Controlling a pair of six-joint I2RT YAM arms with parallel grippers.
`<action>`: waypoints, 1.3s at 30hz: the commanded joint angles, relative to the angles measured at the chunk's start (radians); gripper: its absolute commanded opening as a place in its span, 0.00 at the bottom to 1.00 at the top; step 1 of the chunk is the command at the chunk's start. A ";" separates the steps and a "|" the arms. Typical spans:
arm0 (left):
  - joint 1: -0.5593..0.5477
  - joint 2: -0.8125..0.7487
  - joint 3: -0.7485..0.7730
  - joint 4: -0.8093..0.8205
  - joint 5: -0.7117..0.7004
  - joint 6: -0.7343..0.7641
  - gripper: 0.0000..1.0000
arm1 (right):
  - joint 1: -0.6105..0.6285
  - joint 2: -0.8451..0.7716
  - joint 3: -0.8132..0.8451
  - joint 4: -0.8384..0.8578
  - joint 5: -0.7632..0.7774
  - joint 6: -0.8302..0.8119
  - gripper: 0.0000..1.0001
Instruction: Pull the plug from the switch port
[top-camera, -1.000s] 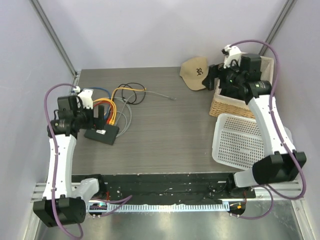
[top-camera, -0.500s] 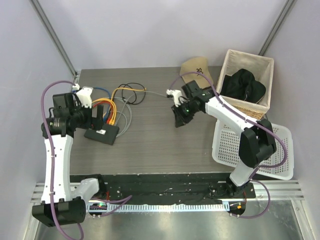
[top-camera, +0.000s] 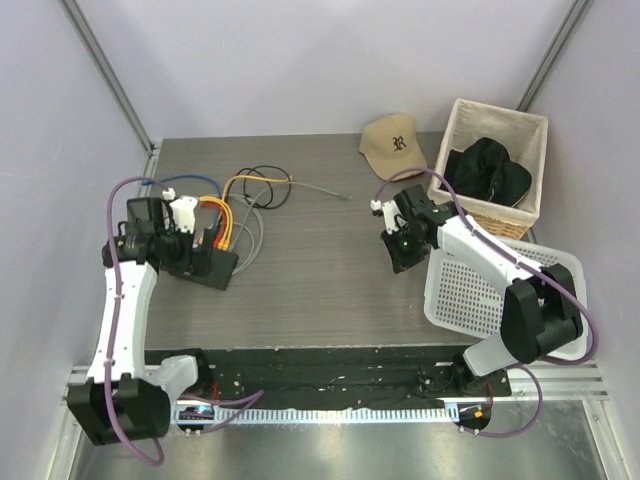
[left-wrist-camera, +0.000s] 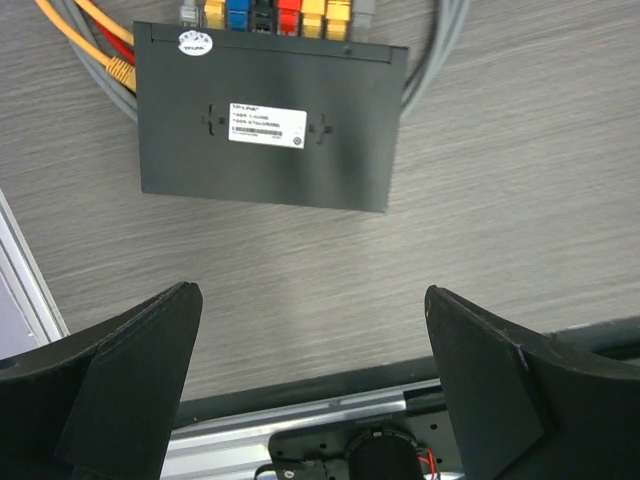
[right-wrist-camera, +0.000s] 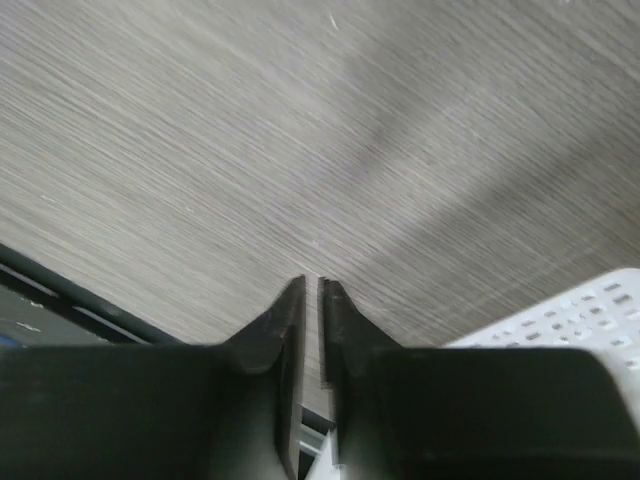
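Note:
The switch (left-wrist-camera: 270, 130), a flat black box with a white label, lies on the table's left side (top-camera: 216, 271). A row of coloured plugs (left-wrist-camera: 275, 14) sits in the ports along its far edge, with orange, blue and grey cables (top-camera: 236, 205) trailing away. My left gripper (left-wrist-camera: 310, 292) hovers open above the table just on the near side of the switch, and in the top view my left gripper (top-camera: 193, 250) covers part of it. My right gripper (right-wrist-camera: 312, 283) hangs over bare table right of centre (top-camera: 398, 252), its jaws all but closed with nothing between them.
A tan cap (top-camera: 395, 144) lies at the back. A wicker basket (top-camera: 456, 135) holding a black garment (top-camera: 487, 170) stands at the back right. A white perforated tray (top-camera: 500, 292) lies in front of it, close beside the right gripper. A loose grey cable (top-camera: 322, 188) crosses the middle.
The right arm swung out of the basket to the table's middle and its jaws closed. The left gripper shifted slightly toward the near edge over the switch, staying open.

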 joint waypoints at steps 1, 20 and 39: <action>0.007 0.138 0.045 0.083 -0.053 -0.006 1.00 | -0.002 0.010 0.119 0.109 -0.115 0.032 0.33; 0.169 0.372 0.002 0.266 -0.064 -0.414 1.00 | 0.208 0.676 0.929 0.233 -0.385 0.143 0.71; 0.290 0.625 0.057 0.356 0.161 -0.239 0.96 | 0.314 0.884 1.124 0.201 -0.428 0.065 0.67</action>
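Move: The left hand hangs some 14 cm above the switch, whose middle lies about 3 cm ahead, level sideways. The grey plug at the right end of its port row is about 7 cm ahead and 8 cm right, the yellow cables 16 cm ahead and 2 cm right. From the right hand the grey plug lies roughly 39 cm left, 7 cm ahead and 6 cm lower; the switch is 47 cm left, 3 cm ahead; the black cable coil 32 cm left, 23 cm ahead. Spread wide, the left fingers come down about 12 cm onto the switch's left end, seeming to touch its near-left corner, while the hand shifts forward and left and turns some 30 degrees counter-clockwise. The right hand swings about 32 cm left and 11 cm forward towards the plugs, arching up, then down, then easing back slightly; its nearly shut fingers open to about two-thirds and tilt leftward, touching nothing. ##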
